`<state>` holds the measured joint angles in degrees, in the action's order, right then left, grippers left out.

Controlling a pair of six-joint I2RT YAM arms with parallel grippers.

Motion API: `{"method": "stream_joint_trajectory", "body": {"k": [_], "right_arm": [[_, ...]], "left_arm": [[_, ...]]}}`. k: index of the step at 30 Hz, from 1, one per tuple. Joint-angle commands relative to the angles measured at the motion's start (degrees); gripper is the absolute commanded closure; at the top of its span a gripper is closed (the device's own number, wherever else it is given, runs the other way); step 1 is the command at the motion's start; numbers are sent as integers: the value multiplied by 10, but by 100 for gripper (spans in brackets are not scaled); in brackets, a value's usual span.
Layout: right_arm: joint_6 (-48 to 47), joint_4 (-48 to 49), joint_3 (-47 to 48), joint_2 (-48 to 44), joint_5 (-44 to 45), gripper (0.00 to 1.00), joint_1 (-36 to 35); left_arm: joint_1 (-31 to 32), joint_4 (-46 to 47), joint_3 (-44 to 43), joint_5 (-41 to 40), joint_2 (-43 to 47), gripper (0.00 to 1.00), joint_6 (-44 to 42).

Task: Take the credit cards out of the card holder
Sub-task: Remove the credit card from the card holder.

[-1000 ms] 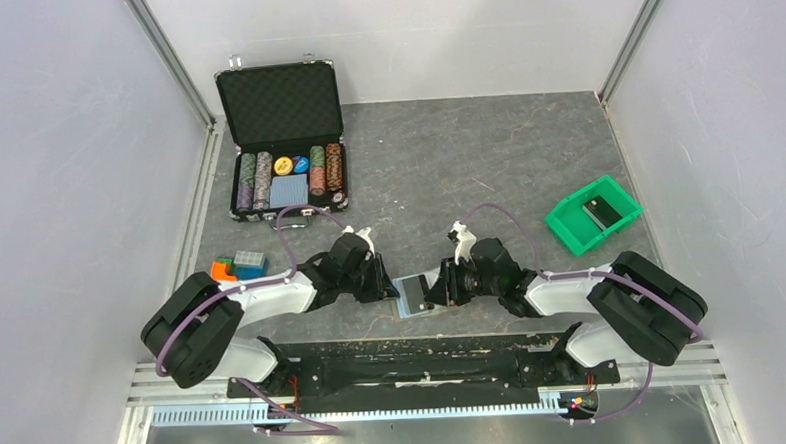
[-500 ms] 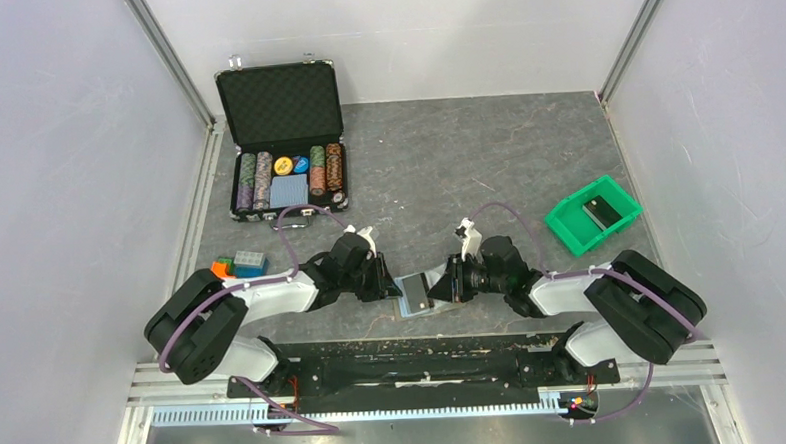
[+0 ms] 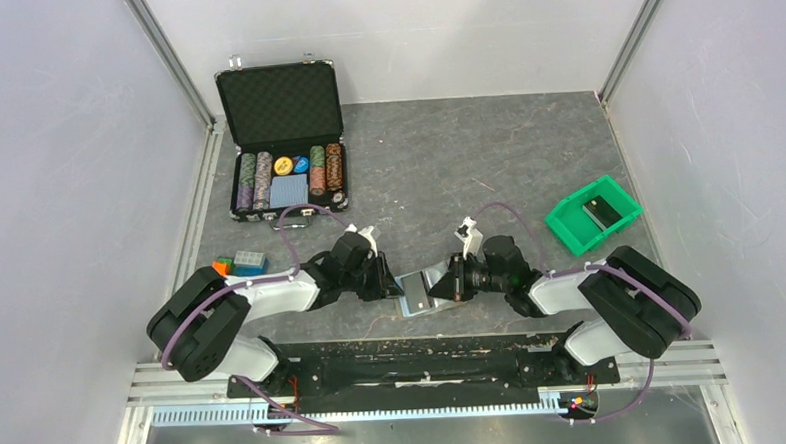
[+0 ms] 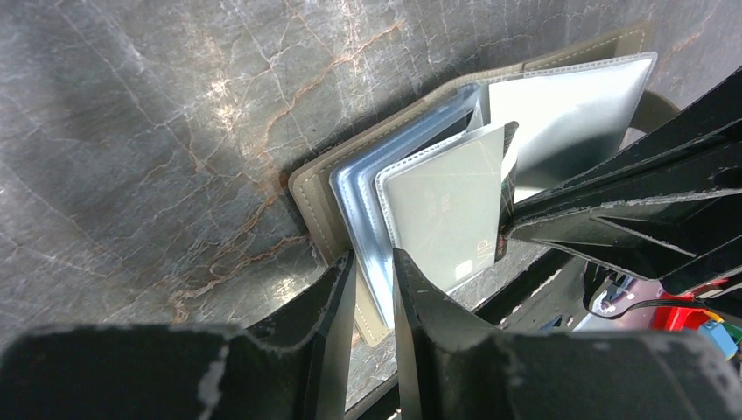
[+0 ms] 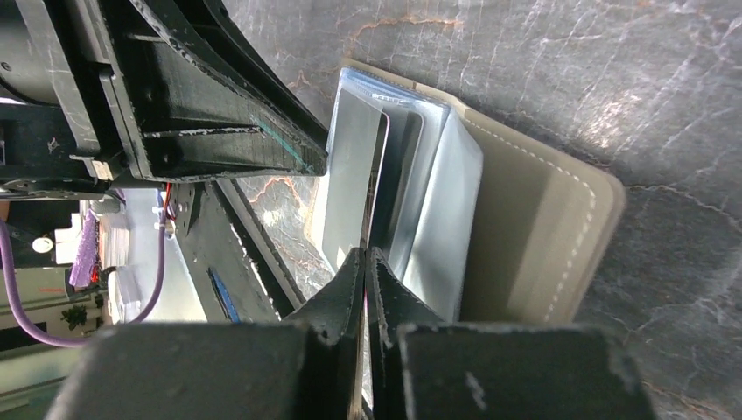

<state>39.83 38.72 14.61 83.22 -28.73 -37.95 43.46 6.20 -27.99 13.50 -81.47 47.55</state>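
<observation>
The card holder (image 3: pixel 415 291) lies open near the table's front edge, its tan cover (image 5: pixel 534 236) spread flat and its clear sleeves (image 4: pixel 363 206) fanned upward. My left gripper (image 4: pixel 374 262) holds the sleeves and the cover's edge, also seen from above (image 3: pixel 392 284). One of the credit cards (image 4: pixel 446 210), pale with a dark edge, sits in the front sleeve. My right gripper (image 5: pixel 366 254) is shut on that card's thin edge (image 5: pixel 374 175), coming in from the right (image 3: pixel 444 285). Any other cards are hidden in the sleeves.
An open black chip case (image 3: pixel 286 147) stands at the back left. A green bin (image 3: pixel 591 213) holding a dark item sits at the right. Coloured blocks (image 3: pixel 239 264) lie beside my left arm. The black base rail (image 3: pixel 415 356) runs just in front of the holder.
My right gripper's fingers have closed onto the card's edge. The holder's sleeves have lifted a little. The left gripper has kept its hold.
</observation>
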Motion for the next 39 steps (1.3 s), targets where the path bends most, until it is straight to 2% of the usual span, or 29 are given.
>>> {"method": "stream_joint_trajectory", "body": {"k": [1, 13, 21, 28, 34, 39], "right_arm": [[2, 36, -6, -11, -13, 100, 13], [-31, -22, -34, -73, -8, 100, 56], [-69, -126, -36, -130, 14, 100, 88], [-70, -169, -33, -191, 9, 100, 109], [-60, -169, -32, -214, -8, 100, 111], [-51, -159, -32, -222, -31, 100, 116]], "left_arm": [[1, -37, 2, -32, -28, 70, -7], [0, -58, -10, -51, -37, 69, -22], [1, -85, -16, -49, -19, 67, -20], [1, -122, -51, -46, 5, 64, -27], [1, -145, -72, -35, 47, 51, -16], [1, -125, -67, -10, 100, 39, -4]]}}
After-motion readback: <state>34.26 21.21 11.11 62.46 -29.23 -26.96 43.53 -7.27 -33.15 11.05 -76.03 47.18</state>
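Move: Pinched at its right edge in the right fingers, the black credit card still sits mostly in its left-hand sleeve, its middle about 3 cm to the left of this hand, level with it and 1 cm lower. The holder's right page lies some 2 cm ahead, 2 cm right and 2 cm lower; the closing strap is about 5 cm right and 2 cm ahead, also lower. From the left hand, on the sleeve's left edge, the card's middle is roughly 3 cm right, neither ahead nor back. Pulling steadily to the right by about 5.5 cm, the shut right hand keeps its pinch and draws the card out of the sleeve across the holder's right page, drifting 1.5 cm forward and rising some 2 cm, mostly late on. The left hand keeps to the sleeve's left edge at first, then opens wider and lifts about 2.5 cm off, easing 1 cm left. ##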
